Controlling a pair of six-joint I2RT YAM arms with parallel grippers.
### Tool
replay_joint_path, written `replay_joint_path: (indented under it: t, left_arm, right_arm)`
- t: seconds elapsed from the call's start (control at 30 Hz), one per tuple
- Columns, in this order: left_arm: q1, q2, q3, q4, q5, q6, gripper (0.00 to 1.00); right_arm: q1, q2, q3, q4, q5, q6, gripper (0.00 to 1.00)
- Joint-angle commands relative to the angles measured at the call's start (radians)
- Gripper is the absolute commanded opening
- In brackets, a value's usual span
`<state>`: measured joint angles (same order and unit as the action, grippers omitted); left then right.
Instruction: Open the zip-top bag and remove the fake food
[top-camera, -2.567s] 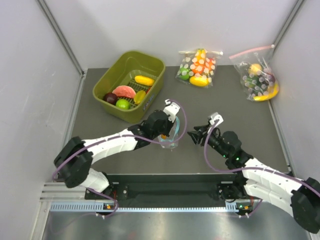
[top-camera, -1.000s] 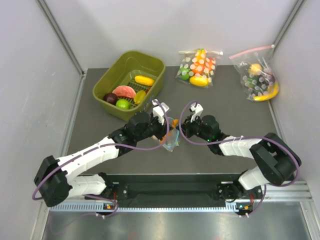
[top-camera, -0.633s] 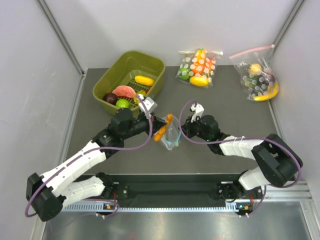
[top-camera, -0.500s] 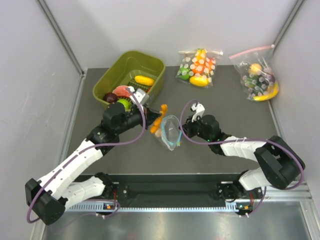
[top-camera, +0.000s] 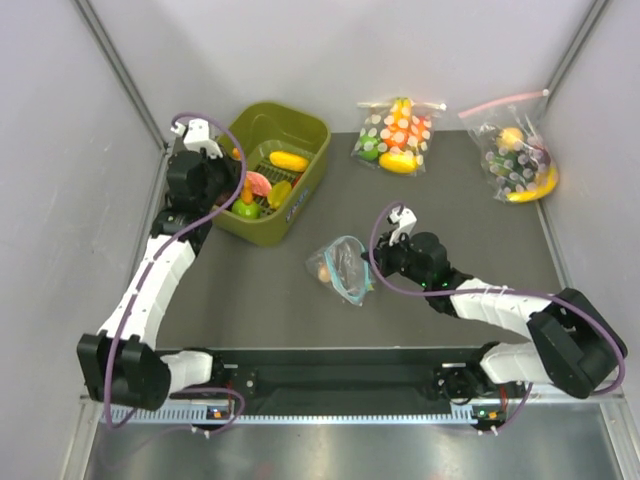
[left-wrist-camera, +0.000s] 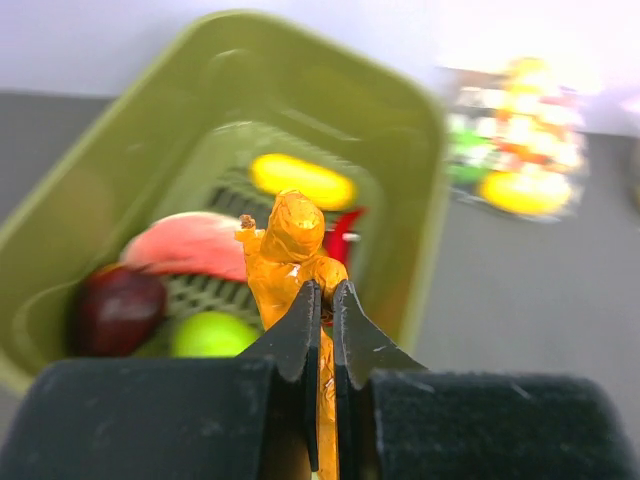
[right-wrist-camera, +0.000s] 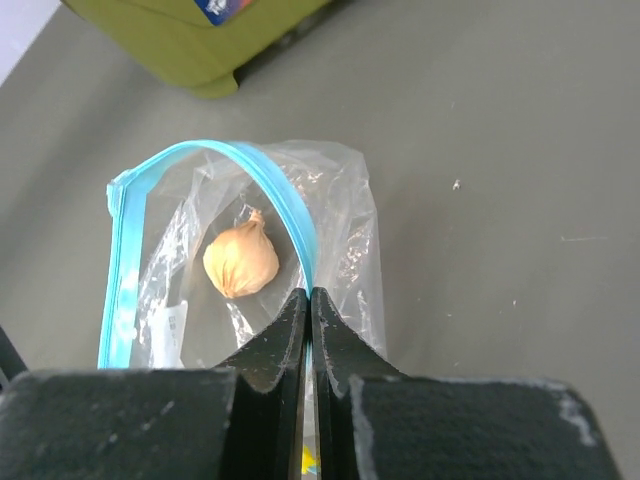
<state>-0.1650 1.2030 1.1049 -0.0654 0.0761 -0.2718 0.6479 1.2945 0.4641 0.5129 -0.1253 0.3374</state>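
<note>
The small clear zip-top bag (top-camera: 340, 268) lies open on the dark table, its light-blue strip curved wide (right-wrist-camera: 200, 160). My right gripper (top-camera: 368, 262) is shut on that strip (right-wrist-camera: 309, 295). A tan-orange bulb-shaped piece (right-wrist-camera: 240, 262) is inside the bag. My left gripper (top-camera: 235, 185) is shut on an orange carrot piece (left-wrist-camera: 295, 250) and holds it over the olive-green bin (top-camera: 305, 190). A round green fruit (left-wrist-camera: 210, 335) lies in the bin.
The bin (left-wrist-camera: 420, 200) also holds a yellow piece (left-wrist-camera: 300, 180), a pink-red piece (left-wrist-camera: 190, 245) and a dark purple one (left-wrist-camera: 115, 305). Two white-dotted bags (top-camera: 397, 135) (top-camera: 520, 155) lie at the back. Grey walls stand on both sides.
My left gripper drew the carrot piece out of the bag's mouth and carried it back-left to above the bin. My right gripper closed on the strip; the bag settled open.
</note>
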Motion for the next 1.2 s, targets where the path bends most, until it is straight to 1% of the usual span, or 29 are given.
replay_joint_path:
  t: [0.0, 0.1, 0.17, 0.2, 0.23, 0.27, 0.37, 0.4, 0.47, 0.6, 0.7, 0.73, 0.8, 0.83, 0.9, 0.93, 1.0, 1.03, 1.07, 1.1, 1.17]
  left_arm:
    - [0.039, 0.053, 0.052, 0.025, -0.151, 0.000, 0.00]
    - [0.062, 0.122, 0.084, 0.015, -0.174, 0.013, 0.05]
    - [0.067, 0.174, 0.105, -0.007, -0.176, 0.028, 0.06]
    - [0.067, 0.187, 0.108, -0.002, -0.174, 0.031, 0.09]
    - [0.067, 0.200, 0.107, 0.002, -0.171, 0.032, 0.15]
    - [0.067, 0.208, 0.108, 0.003, -0.170, 0.034, 0.38]
    - [0.067, 0.231, 0.119, -0.011, -0.164, 0.033, 0.76]
    - [0.067, 0.234, 0.118, -0.011, -0.174, 0.029, 0.79]
    - [0.067, 0.248, 0.131, -0.028, -0.170, 0.032, 0.80]
    - [0.064, 0.227, 0.125, -0.037, -0.133, 0.049, 0.81]
    - [0.024, 0.172, 0.099, -0.027, -0.113, 0.085, 0.81]
    - [-0.019, 0.143, 0.093, -0.021, -0.121, 0.098, 0.81]
    - [-0.068, 0.121, 0.085, -0.014, -0.144, 0.132, 0.81]
    - [-0.120, 0.106, 0.085, -0.016, -0.145, 0.147, 0.80]
    - [-0.177, 0.093, 0.087, -0.025, -0.141, 0.155, 0.80]
    - [-0.230, 0.083, 0.087, -0.027, -0.130, 0.155, 0.79]
    - [-0.281, 0.076, 0.085, -0.031, -0.085, 0.138, 0.78]
    - [-0.333, 0.069, 0.084, -0.033, -0.081, 0.122, 0.78]
    - [-0.364, 0.067, 0.081, -0.033, -0.046, 0.112, 0.78]
    - [-0.419, 0.066, 0.078, -0.034, -0.023, 0.102, 0.78]
    - [-0.471, 0.067, 0.075, -0.034, 0.023, 0.062, 0.78]
  right_arm:
    - [0.012, -0.079, -0.007, -0.014, 0.006, 0.002, 0.00]
    - [0.012, -0.115, -0.013, -0.037, 0.013, -0.006, 0.00]
    - [0.010, -0.127, -0.019, -0.047, 0.018, -0.006, 0.00]
    - [0.012, -0.136, -0.018, -0.048, 0.018, -0.009, 0.00]
    - [0.012, -0.136, -0.018, -0.056, 0.018, -0.014, 0.00]
    - [0.012, -0.136, -0.016, -0.060, 0.018, -0.014, 0.00]
    - [0.012, -0.132, -0.015, -0.063, 0.015, -0.018, 0.00]
    - [0.012, -0.130, -0.015, -0.063, 0.013, -0.017, 0.00]
    - [0.012, -0.126, -0.015, -0.059, 0.010, -0.015, 0.00]
    - [0.012, -0.121, -0.012, -0.062, 0.009, -0.015, 0.00]
    - [0.012, -0.115, -0.005, -0.070, 0.009, -0.015, 0.00]
    - [0.012, -0.113, -0.002, -0.073, 0.009, -0.015, 0.00]
    - [0.015, -0.107, 0.002, -0.077, 0.009, -0.017, 0.00]
    - [0.012, -0.107, 0.007, -0.077, 0.009, -0.012, 0.00]
    - [0.012, -0.107, 0.008, -0.080, 0.009, -0.011, 0.00]
    - [0.012, -0.107, 0.008, -0.082, 0.009, -0.008, 0.00]
    - [0.012, -0.106, 0.015, -0.089, 0.013, -0.008, 0.00]
    - [0.012, -0.107, 0.016, -0.096, 0.016, -0.006, 0.00]
    - [0.012, -0.110, 0.019, -0.100, 0.024, -0.006, 0.00]
    - [0.012, -0.112, 0.019, -0.102, 0.029, -0.003, 0.00]
    - [0.012, -0.119, 0.025, -0.117, 0.053, 0.002, 0.00]
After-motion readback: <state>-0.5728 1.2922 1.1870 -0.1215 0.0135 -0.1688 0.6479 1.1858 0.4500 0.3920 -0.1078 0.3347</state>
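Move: Over the near left part of the green bin, the left hand holds an orange food piece, with the bin's middle about 5 cm ahead and 23 cm below. The watermelon slice lies some 3 cm ahead, 3 cm left; the green apple 2 cm back, 3 cm left; the dark red fruit 9 cm left, level with the hand, all about 26 cm down. The open bag is 17 cm back, 20 cm right, 27 cm below. From the right hand the bin's middle is 17 cm ahead, 24 cm left, slightly lower. Lowering the orange piece about 7 cm into the bin while easing some 5 cm forward and left, the left hand tips slightly down, opens wide and lets go. Staying open, it then swings some 20 cm right and 10 cm back, rising and turning clockwise, out towards the bag. The right hand keeps its pinch on the bag's blue rim, drifting barely. ##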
